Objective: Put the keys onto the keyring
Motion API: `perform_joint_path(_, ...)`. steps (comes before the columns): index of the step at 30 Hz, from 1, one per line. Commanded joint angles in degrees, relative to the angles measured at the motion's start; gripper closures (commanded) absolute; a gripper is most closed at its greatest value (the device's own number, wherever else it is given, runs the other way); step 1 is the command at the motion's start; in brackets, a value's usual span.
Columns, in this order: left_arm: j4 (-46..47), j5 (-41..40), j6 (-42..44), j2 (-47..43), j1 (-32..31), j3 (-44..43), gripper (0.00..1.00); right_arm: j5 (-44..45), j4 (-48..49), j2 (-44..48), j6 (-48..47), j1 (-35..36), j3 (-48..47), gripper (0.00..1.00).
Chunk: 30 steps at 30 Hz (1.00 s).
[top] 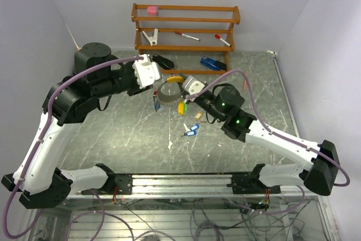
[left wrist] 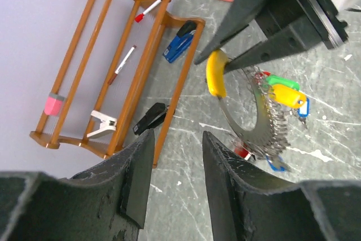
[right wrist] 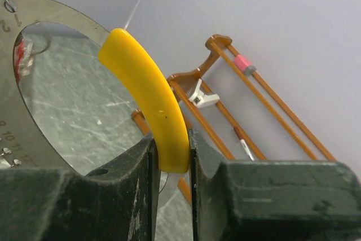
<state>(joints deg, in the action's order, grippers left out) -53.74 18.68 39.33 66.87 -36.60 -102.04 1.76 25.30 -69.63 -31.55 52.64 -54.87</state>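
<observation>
The keyring [top: 167,95] is a wide flat metal loop with a yellow sleeve [top: 176,78], held at a tilt over the table. My right gripper [right wrist: 172,150] is shut on the yellow sleeve [right wrist: 149,100], and the metal band [right wrist: 51,9] curves off to its left. Keys with yellow [left wrist: 287,95], green [left wrist: 275,80] and red [left wrist: 242,152] tags hang on the keyring [left wrist: 248,122]. Two blue-tagged keys [top: 192,131] lie loose on the table in front of it. My left gripper [left wrist: 177,145] is open and holds nothing, just left of the loop [top: 155,78].
A wooden rack [top: 186,26] stands at the back and holds a pink eraser [top: 152,10], a white clip [top: 151,36] and two red-capped markers [top: 186,36]. A black stapler [top: 163,62] and a blue stapler [top: 213,63] lie by its feet.
</observation>
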Motion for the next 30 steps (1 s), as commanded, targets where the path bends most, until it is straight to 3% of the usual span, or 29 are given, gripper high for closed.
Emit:
perform_joint_path(1, 3.2, -4.3, -0.6, -0.3, -0.2, -0.5, 0.5, 7.6, -2.1, 0.1, -8.4, 2.5, -2.1, 0.81)
perform_joint_path(7, 6.2, -10.5, -1.3, -1.5, -0.2, 1.8, 0.5, 24.7, -6.1, -5.9, -26.4, 6.2, -7.6, 0.83)
perform_joint_path(17, 8.7, -19.2, -0.6, -2.1, -0.2, 3.6, 0.5, 32.3, -6.2, -5.1, -36.6, 6.4, -5.5, 0.84)
perform_joint_path(23, 8.9, -21.6, -0.2, -2.5, -0.2, 5.7, 0.51, 28.6, -18.7, -7.4, -32.6, 6.5, -7.9, 0.84)
perform_joint_path(30, 9.5, -25.1, -0.2, -3.4, -0.2, 7.6, 0.51, 28.3, -23.3, -7.3, -26.0, 1.7, -6.7, 0.84)
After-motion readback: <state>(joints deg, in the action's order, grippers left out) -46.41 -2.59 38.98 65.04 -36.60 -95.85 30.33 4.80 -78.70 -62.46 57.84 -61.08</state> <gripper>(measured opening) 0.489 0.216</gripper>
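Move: The right hand still pinches the keyring's yellow grip. The open table that it starts sinking to lies about 36 cm below, some 5 ahead and 3 to its right; the loose blue key tags lie level with it, some 5 cm right and as far down. The black stapler is roughly 40 cm ahead and 9 left. From the left, empty hand, the ring's middle is about 5 cm ahead, 5 right and 12 below. Keeping its pinch on the yellow grip, the right hand first carries the keyring about 4 cm forward and 4 to the right, then sinks towards the table, ending some 8 cm lower, while the wrist rolls its left side down and swings clockwise, some 50 degrees in all, so the fingers come to point mostly forward. The left hand, empty and half open, draws away from the keyring, forward and left by some 5 cm each, turning about 20 degrees counter-clockwise. ##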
